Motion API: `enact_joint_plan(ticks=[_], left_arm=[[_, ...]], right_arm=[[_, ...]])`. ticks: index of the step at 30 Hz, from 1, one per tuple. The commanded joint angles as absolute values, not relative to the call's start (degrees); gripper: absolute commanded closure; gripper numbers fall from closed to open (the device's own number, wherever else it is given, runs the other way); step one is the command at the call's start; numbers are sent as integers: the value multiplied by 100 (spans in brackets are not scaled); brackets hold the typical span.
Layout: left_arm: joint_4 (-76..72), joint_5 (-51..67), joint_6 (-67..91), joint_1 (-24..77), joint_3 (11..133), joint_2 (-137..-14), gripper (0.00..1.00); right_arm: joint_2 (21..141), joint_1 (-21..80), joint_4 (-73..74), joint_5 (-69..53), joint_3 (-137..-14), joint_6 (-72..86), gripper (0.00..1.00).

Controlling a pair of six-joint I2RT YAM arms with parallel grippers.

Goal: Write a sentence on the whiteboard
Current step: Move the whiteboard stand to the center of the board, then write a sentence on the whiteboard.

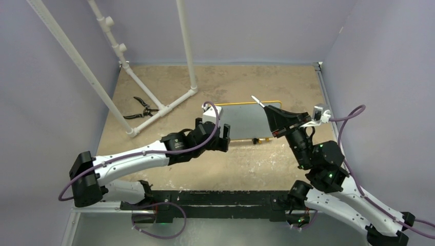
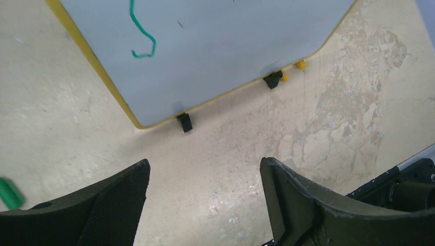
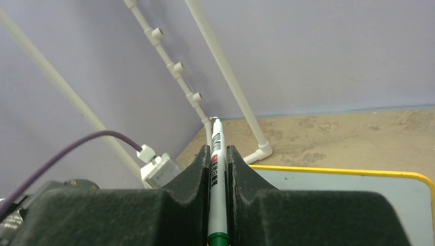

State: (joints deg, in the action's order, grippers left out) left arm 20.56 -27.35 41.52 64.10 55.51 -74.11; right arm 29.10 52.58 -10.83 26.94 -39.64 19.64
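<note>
The whiteboard [image 1: 247, 121], white with a thin yellow frame, stands on two black feet [image 2: 184, 122] in the middle of the table. In the left wrist view a hooked green stroke of the sentence [image 2: 142, 37] shows near the board's [image 2: 220, 46] upper left; the rest is cut off. My left gripper [image 1: 224, 139] hovers at the board's lower left corner, open, with only bare table between its fingers [image 2: 205, 166]. My right gripper [image 1: 273, 117] is at the board's upper right, shut on a white marker [image 3: 217, 154] with a green band, which points up and away [image 1: 257, 101].
A white pipe frame [image 1: 154, 102] stands at the back left, with black pliers [image 1: 139, 109] beside it. Purple walls close in the left, back and right. A small green piece [image 2: 9, 192] lies on the table left of my left fingers.
</note>
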Motion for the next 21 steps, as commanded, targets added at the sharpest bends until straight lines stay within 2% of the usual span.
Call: enact_joint_plan(ticks=[1,6,14,21], left_arm=[[2437,-2369,2742,5994,6084,-6984,22],[2497,-1477,1842,4999,6398,-6644,21],[2081,982,977,3163,6214,-6552,23],[1243,2603,384,2578,5935,-6799,24]], right_arm=[[2913,5247,-1165,2501,-3911,2085,100],[3188,5247,-1174,2236,-3809,2273,100],[3650,5247,-1479,1864,-3401,2775,100],[3945,5248,-1918,1689,-2990,2978,100]])
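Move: The whiteboard's middle is about 8 cm ahead of the empty left hand, 7 cm to its right and 7 cm below. The stand's left foot is some 4 cm ahead, 2 cm left and 15 cm down, and the green cap about 3 cm ahead and 21 cm left on the table. From the marker-holding right hand, the board's middle is 8 cm ahead, 3 cm left and 30 cm below. Still gripping the marker, the right hand heads down towards the whiteboard's written left part, sinking about 10 cm and shifting some 6 cm left while tipping its fingers down. The already open left hand clears off past the board's left edge, roughly 10 cm left and as far forward, rising on the way and swinging slightly clockwise. ##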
